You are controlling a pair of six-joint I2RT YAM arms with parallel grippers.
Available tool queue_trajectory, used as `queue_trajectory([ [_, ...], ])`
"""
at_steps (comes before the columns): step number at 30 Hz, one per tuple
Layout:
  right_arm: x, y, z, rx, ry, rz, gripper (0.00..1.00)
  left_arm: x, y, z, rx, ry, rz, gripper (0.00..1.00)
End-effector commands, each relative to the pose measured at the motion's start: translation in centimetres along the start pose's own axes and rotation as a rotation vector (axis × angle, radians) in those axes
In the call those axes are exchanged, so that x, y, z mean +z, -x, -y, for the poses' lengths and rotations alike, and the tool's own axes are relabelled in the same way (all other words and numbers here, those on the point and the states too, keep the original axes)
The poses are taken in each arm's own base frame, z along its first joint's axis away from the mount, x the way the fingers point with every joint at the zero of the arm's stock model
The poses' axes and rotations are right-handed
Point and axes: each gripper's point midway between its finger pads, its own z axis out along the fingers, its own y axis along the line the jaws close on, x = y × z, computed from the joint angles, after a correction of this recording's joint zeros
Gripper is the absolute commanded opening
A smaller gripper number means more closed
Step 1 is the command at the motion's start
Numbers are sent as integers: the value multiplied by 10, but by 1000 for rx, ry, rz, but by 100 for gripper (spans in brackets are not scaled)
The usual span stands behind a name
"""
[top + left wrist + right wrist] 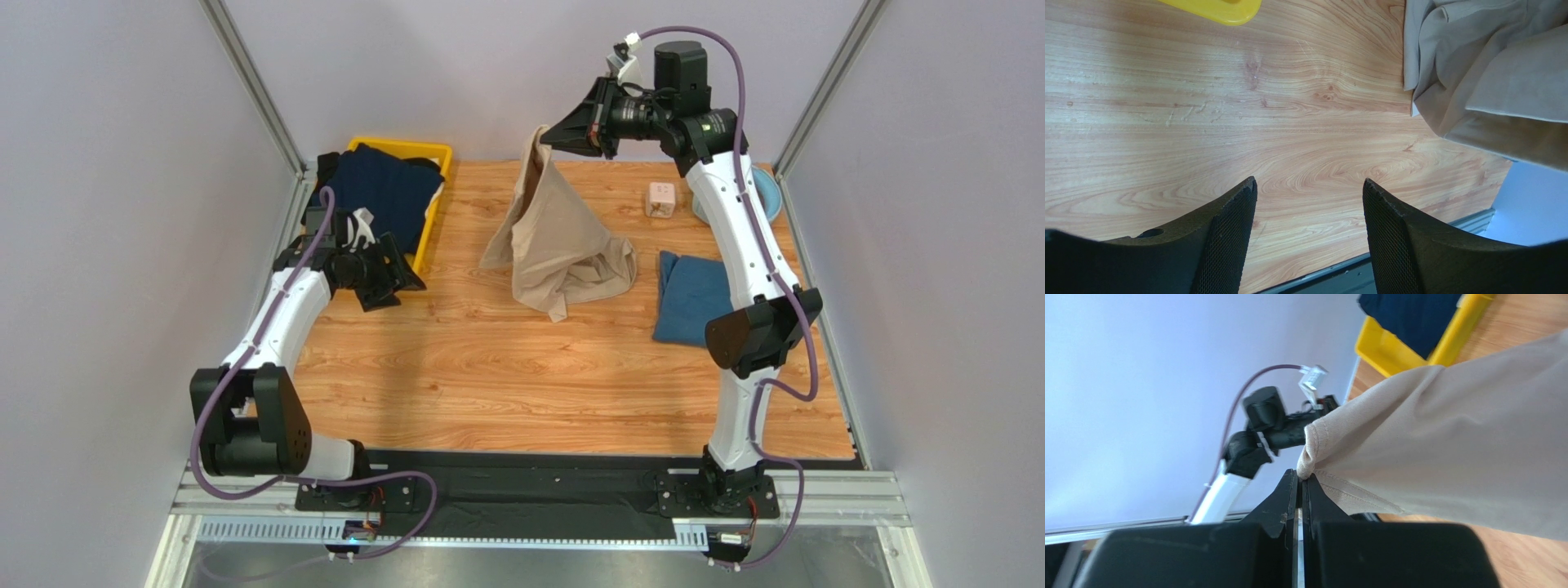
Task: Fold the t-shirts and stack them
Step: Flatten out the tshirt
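Observation:
A beige t-shirt point(558, 239) hangs in a tall cone at the middle back of the table, lifted by one corner. My right gripper point(548, 139) is shut on that corner, high above the table; in the right wrist view the hem point(1438, 453) is pinched at the tips of my right gripper point(1301, 476). A folded teal-blue t-shirt point(688, 294) lies flat to the right of it. A dark navy t-shirt point(386, 190) fills the yellow bin point(436, 218). My left gripper point(395, 276) hovers open beside the bin; its fingers point(1229, 226) frame bare wood.
A small wooden block point(661, 199) and a light-blue round object point(769, 186) sit at the back right, behind my right arm. The bin's corner point(1223, 9) and the beige shirt point(1487, 67) show in the left wrist view. The table's front edge point(1389, 257) lies near the left fingers.

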Motion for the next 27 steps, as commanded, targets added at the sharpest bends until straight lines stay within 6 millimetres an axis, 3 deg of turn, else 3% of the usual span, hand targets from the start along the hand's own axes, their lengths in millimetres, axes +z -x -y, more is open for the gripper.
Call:
queue_trajectory([
  [1, -40, -4, -106, -97, 282, 13, 0, -2, 15, 16, 12, -69, 27, 70],
  [2, -46, -2, -125, -97, 343, 19, 0, -1, 15, 17, 12, -74, 24, 70],
  [3, -43, -1, -129, -92, 366, 7, 0, 0, 17, 17, 9, -80, 27, 70],
  [4, -53, -5, -149, -134, 411, 0, 0, 1, 16, 19, 7, -90, 21, 70],
  [7, -68, -11, -179, -169, 497, -15, 0, 5, 14, 22, 2, -109, 6, 70],
  [10, -97, -19, -216, -230, 608, 0, 0, 7, 11, 25, 14, -110, 1, 70],
  [14, -123, -27, -231, -294, 631, 22, 0, 11, 6, 24, 12, -108, -7, 70],
  [16, -128, -20, -218, -319, 594, 50, 0, 15, -2, 32, 31, -118, -30, 70],
  [17, -143, -28, -225, -345, 591, 75, 0, 16, -5, 34, 37, -124, -40, 70],
  [18, -139, -13, -204, -302, 546, 98, 0, 17, -6, 36, 41, -125, -42, 70],
  [21, -148, -3, -183, -304, 483, 159, 0, 22, -14, 43, 55, -149, -77, 71],
  [27, -122, 17, -120, -235, 367, 160, 0, 46, -58, 75, 155, -168, -197, 73],
])
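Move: I already hold the t-shirt by one edge in my right hand, high over the table. Its lower part is about 38 cm below, straight under lengthwise and some 4 cm to the right. From that hand, the small box is about 13 cm ahead and 20 cm right, the blue t-shirt 30 cm right and 4 cm nearer. My left hand has the t-shirt's lower part about 26 cm to its right, 8 cm ahead and 13 cm lower, and the yellow bin 20 cm ahead, 5 cm left. With the shut right fingers keeping their pinch, I sweep the t-shirt up by nearly 20 cm. Partway through the lift I draw back about 8 cm, then swing right and sink slightly, the fingertips tilting up past level as the wrist rolls. My open left hand creeps, then hurries right towards the t-shirt, about 7 cm in all, turning slightly clockwise. ##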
